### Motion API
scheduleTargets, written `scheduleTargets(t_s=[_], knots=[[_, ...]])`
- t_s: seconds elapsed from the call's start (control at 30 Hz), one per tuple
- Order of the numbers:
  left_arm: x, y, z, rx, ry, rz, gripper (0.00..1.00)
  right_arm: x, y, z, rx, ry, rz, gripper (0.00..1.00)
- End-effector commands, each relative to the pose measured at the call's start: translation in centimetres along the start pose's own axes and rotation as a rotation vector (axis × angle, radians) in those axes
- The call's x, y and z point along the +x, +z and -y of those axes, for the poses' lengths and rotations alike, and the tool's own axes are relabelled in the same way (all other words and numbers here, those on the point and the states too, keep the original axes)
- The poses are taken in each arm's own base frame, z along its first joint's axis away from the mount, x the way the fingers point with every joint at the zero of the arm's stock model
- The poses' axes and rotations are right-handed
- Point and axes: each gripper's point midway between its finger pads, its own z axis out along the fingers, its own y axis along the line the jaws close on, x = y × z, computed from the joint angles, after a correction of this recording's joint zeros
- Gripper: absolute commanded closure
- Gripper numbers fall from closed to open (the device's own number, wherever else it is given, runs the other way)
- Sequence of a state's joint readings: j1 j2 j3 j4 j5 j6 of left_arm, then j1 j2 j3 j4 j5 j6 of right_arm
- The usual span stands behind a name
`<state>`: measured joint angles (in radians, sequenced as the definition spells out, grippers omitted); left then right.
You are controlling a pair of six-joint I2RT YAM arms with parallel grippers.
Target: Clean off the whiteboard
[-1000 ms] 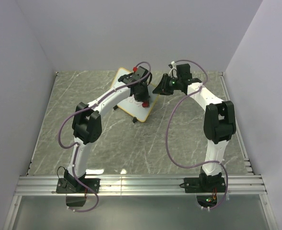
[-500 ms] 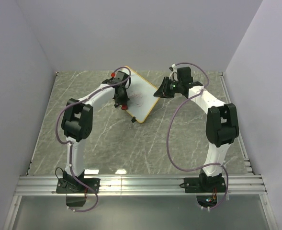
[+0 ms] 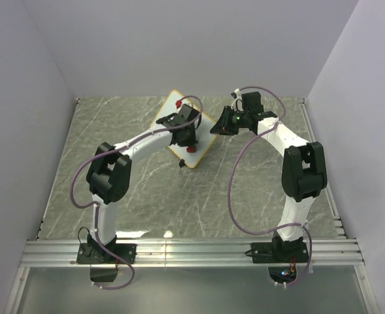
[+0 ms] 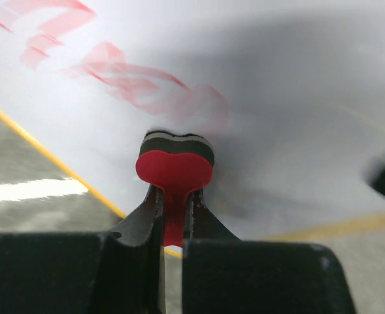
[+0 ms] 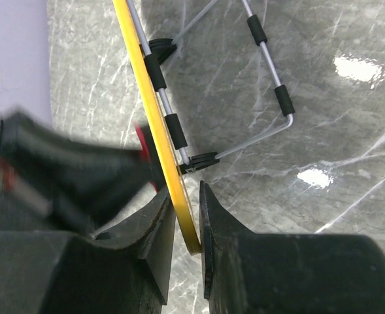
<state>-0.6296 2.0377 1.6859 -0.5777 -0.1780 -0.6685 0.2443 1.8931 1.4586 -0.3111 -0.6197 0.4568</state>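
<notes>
The whiteboard [image 3: 171, 108] stands tilted on the table at the back middle, yellow-framed, with smeared red scribbles [image 4: 133, 78] on its white face [image 4: 284, 91]. My left gripper [image 3: 189, 142] is shut on a red-and-black eraser [image 4: 175, 163], whose black pad presses on the board just below the scribbles. My right gripper [image 3: 217, 125] is at the board's right corner. In the right wrist view the right gripper [image 5: 188, 219] is closed over the yellow frame [image 5: 151, 111], which runs up between the fingers.
The board's wire stand [image 5: 270, 85] with black sleeves rests on the grey marble table [image 3: 257, 190] behind the board. White walls close in the back and both sides. An aluminium rail [image 3: 192, 252] runs along the near edge by the arm bases.
The left gripper swept the eraser to the board's left edge, then back right toward its lower middle. The right gripper kept its place at the corner and closed slightly.
</notes>
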Motion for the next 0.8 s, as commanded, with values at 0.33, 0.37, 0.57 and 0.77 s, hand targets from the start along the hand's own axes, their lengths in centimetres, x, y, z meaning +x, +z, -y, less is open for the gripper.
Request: scheduleTargets(t_s=[0.33, 0.37, 0.57, 0.77], knots=[[2.3, 0.6, 3.9, 0.299, -0.081, 0.059, 1.0, 1.8, 0.3, -3.8, -0.098, 0.072, -0.082, 1.0], [2.0, 0.8, 2.9, 0.291, -0.099, 0.063, 1.0, 1.9, 0.2, -3.9, -0.097, 0.069, -0.083, 1.0], [0.8, 3.6, -4.9, 0.206, -0.222, 0.075, 1.0, 2.1, 0.0, -4.4, -0.1, 0.057, -0.091, 1.0], [-0.2, 4.6, -6.4, 0.21, -0.257, 0.078, 1.0, 2.0, -0.1, -4.6, -0.085, 0.038, -0.109, 1.0]])
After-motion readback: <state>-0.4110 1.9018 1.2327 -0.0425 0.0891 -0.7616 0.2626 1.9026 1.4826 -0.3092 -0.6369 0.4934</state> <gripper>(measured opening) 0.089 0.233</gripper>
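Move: From the left hand, which already has the red eraser on the board, the remaining red writing lies about 5 cm ahead, 3 cm left and 2 cm higher. The whiteboard's bottom corner is some 6 cm back and 6 cm below; its right corner is about 5 cm ahead, 10 cm right and 4 cm up, already in the right gripper. From the right hand the writing is roughly 12 cm left, 1 cm ahead and 3 cm lower. Right and back first, about 4 cm, the left hand carries the eraser over the lower part of the tilted board, then reverses into a longer sweep of some 10 cm left and forward, sinking about 3 cm with the slope beneath the writing. Its wrist rolls left side down about 20 degrees, eraser still gripped and on the surface. The right hand keeps its pinch on the right edge, drifting a centimetre left. ##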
